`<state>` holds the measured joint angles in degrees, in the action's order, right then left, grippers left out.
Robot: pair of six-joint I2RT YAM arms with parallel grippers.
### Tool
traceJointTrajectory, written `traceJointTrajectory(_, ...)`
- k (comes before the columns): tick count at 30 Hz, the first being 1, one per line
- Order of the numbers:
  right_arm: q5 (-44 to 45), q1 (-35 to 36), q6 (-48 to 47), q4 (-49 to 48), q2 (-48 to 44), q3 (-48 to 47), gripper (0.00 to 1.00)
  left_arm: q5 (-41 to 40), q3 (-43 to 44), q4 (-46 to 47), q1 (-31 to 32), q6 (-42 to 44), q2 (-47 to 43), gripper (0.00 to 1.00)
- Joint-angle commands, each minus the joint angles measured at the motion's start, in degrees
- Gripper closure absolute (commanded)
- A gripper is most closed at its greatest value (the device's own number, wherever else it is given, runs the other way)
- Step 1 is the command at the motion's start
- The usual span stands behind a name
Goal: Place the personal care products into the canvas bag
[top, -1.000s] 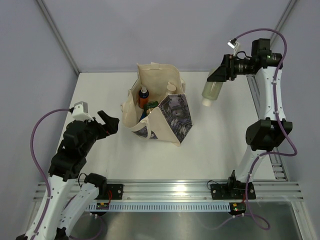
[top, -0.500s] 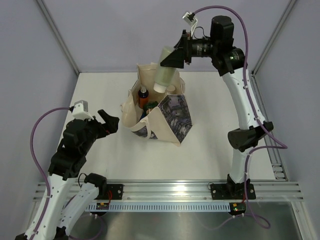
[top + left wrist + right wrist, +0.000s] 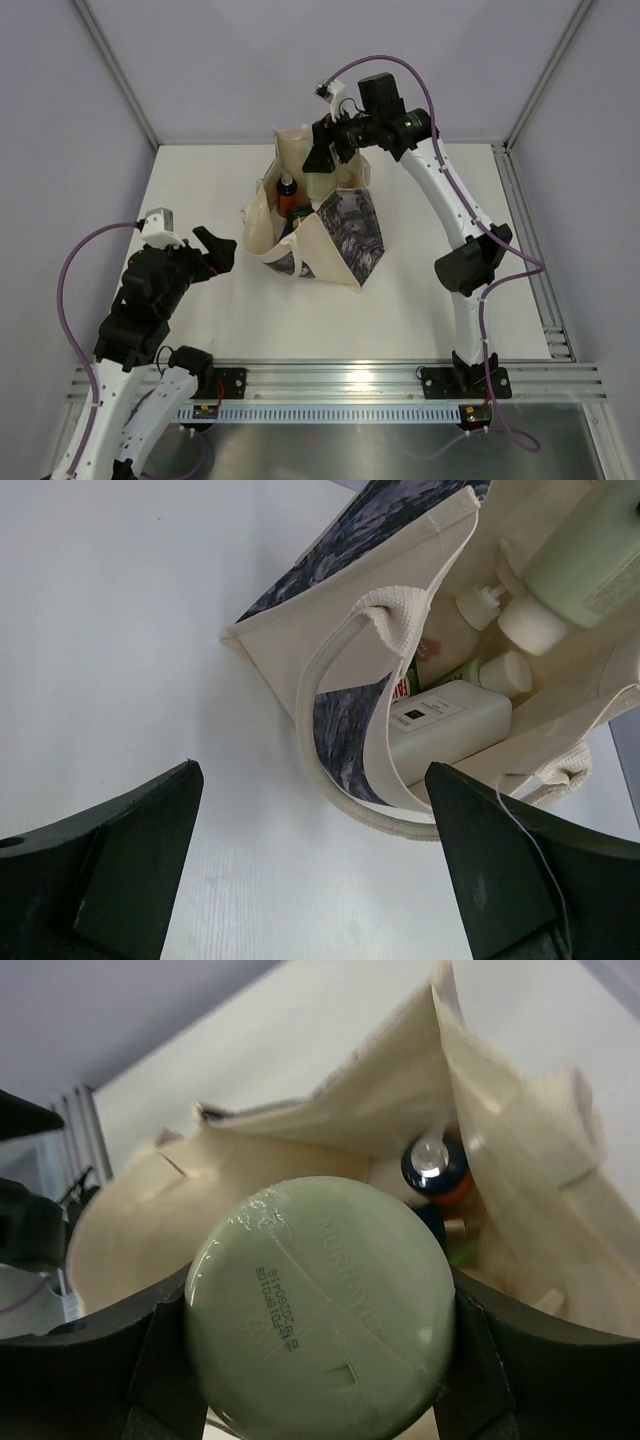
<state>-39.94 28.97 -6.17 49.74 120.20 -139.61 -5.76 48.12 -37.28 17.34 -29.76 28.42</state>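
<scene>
The cream canvas bag (image 3: 335, 225) stands open mid-table. My right gripper (image 3: 325, 160) is shut on a sage-green bottle (image 3: 321, 187), held cap-down in the bag's mouth. The right wrist view shows the bottle's round base (image 3: 320, 1305) between the fingers (image 3: 480, 1345). Inside the bag are an orange spray bottle (image 3: 287, 193) with a dark top (image 3: 432, 1163), a white box (image 3: 445, 720) and other small bottles. My left gripper (image 3: 215, 250) is open and empty on the bag's left. In the left wrist view it (image 3: 310, 780) faces a loop handle (image 3: 350, 650).
The white table (image 3: 450, 270) has an aluminium rail (image 3: 340, 380) along its near edge. Grey walls close in the back and both sides. No other loose item shows on the table.
My right arm has swung the sage-green bottle from the right side of the table leftward over the bag, then down into its mouth. My left arm has hardly moved.
</scene>
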Motion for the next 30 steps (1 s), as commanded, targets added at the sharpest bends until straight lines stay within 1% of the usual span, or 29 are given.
traceJointTrajectory(1,4.52,2.23,-10.24,4.75,-4.62,1.09,1.00,0.22,-0.39,2.12,-0.12,2.60,-0.21,0.01)
traceJointTrajectory(4,7.50,3.19,-13.41,9.84,-4.72,1.71,0.99,0.22,-0.65,2.64,-0.12,4.00,-0.04,0.01)
traceJointTrajectory(7,13.04,4.78,-15.79,15.38,-2.35,0.22,0.91,0.75,-1.44,3.96,-0.12,4.88,0.14,0.01)
traceJointTrajectory(9,15.41,5.30,-16.06,15.92,-1.99,1.52,0.79,1.01,-1.71,4.40,-0.12,4.97,0.23,0.01)
traceJointTrajectory(10,15.94,5.48,-16.06,15.74,-2.16,1.80,0.68,1.27,-1.97,4.49,-0.12,4.97,0.14,0.01)
traceJointTrajectory(11,16.73,5.39,-15.97,15.57,-2.17,1.80,0.54,1.36,-2.06,4.49,-0.12,5.15,0.23,0.01)
traceJointTrajectory(12,18.48,5.39,-15.97,15.05,-2.43,1.02,0.22,1.36,-2.15,4.32,-0.12,5.06,0.14,0.01)
traceJointTrajectory(13,19.28,5.39,-16.15,14.78,-2.60,-0.04,0.05,1.45,-2.15,4.14,-0.12,5.15,-0.03,0.01)
traceJointTrajectory(14,19.81,5.39,-17.02,14.69,-2.69,-1.35,0.01,1.54,-2.24,3.88,-0.12,5.32,-0.04,0.01)
traceJointTrajectory(15,21.38,5.39,-17.72,15.04,-2.69,-5.63,0.00,1.63,-2.07,3.79,-0.12,5.41,-0.12,0.01)
traceJointTrajectory(17,24.28,5.39,-19.75,14.69,-2.87,-9.70,0.01,1.72,-1.80,3.09,-0.12,5.67,-0.56,0.01)
traceJointTrajectory(18,27.87,5.39,-20.10,12.08,-4.17,-10.67,0.01,1.72,-1.54,3.00,-0.12,5.76,-0.65,0.01)
traceJointTrajectory(19,29.56,5.22,-20.37,10.05,-5.40,-9.72,0.00,1.37,-1.28,2.48,-0.12,5.85,-0.83,0.01)
traceJointTrajectory(20,31.31,4.96,-20.02,7.86,-6.72,-8.24,0.01,1.10,-1.10,2.21,-0.12,5.85,-1.09,0.01)
traceJointTrajectory(21,34.55,4.69,-19.15,2.53,-10.22,-3.52,0.01,0.84,-0.75,2.03,-0.12,5.85,-1.18,0.01)
traceJointTrajectory(22,34.49,4.17,-17.66,0.47,-12.08,-0.95,0.00,0.40,-0.66,1.68,-0.12,5.76,-1.44,0.01)
traceJointTrajectory(24,29.86,0.66,-14.24,-3.23,-16.72,4.66,0.00,0.14,-0.39,1.33,-0.12,5.24,-1.88,0.01)
traceJointTrajectory(25,28.36,-1.09,-9.17,-4.11,-18.06,6.26,0.01,-0.04,-0.39,1.07,-0.12,5.15,-2.06,0.01)
traceJointTrajectory(26,26.60,-3.02,-6.42,-4.82,-19.12,7.67,0.00,-0.13,-0.48,0.89,-0.12,4.89,-2.32,0.01)
traceJointTrajectory(27,24.50,-7.57,-3.87,-6.04,-21.13,10.21,0.01,-0.39,-0.39,0.72,-0.12,4.71,-2.84,0.01)
traceJointTrajectory(28,24.39,-10.14,1.46,-6.84,-22.11,11.89,0.00,-1.00,-0.31,0.11,-0.12,4.45,-3.02,0.01)
traceJointTrajectory(29,24.47,-12.51,3.60,-7.28,-22.99,13.47,0.01,-1.27,-0.22,-0.25,-0.12,4.36,-3.29,0.01)
traceJointTrajectory(30,26.13,-16.89,4.93,-8.33,-25.17,17.40,0.00,-1.53,-0.13,-0.60,-0.12,4.36,-3.72,0.01)
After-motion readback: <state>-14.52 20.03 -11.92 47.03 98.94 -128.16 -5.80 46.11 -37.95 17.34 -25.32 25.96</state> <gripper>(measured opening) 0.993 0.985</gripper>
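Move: I'm holding the green bottle in my right hand over the canvas bag, whose middle lies about 3 cm back, 1 cm left and some 20 cm below. Inside it, the orange bottle stands about 8 cm to this hand's left and 1 cm ahead, with the dark green bottle 3 cm back and 6 cm left. The pump bottle is 3 cm ahead and 6 cm right. From my left hand the bag's middle is roughly 16 cm ahead and 19 cm right, lower down. I lower the green bottle about 7 cm into the bag's mouth with my right hand, easing back 3 cm and tipping the fingers down some 20 degrees, then open them and let go. Straight away I lift the empty hand about 17 cm clear of the bag and sweep it off to the right, turning clockwise. ##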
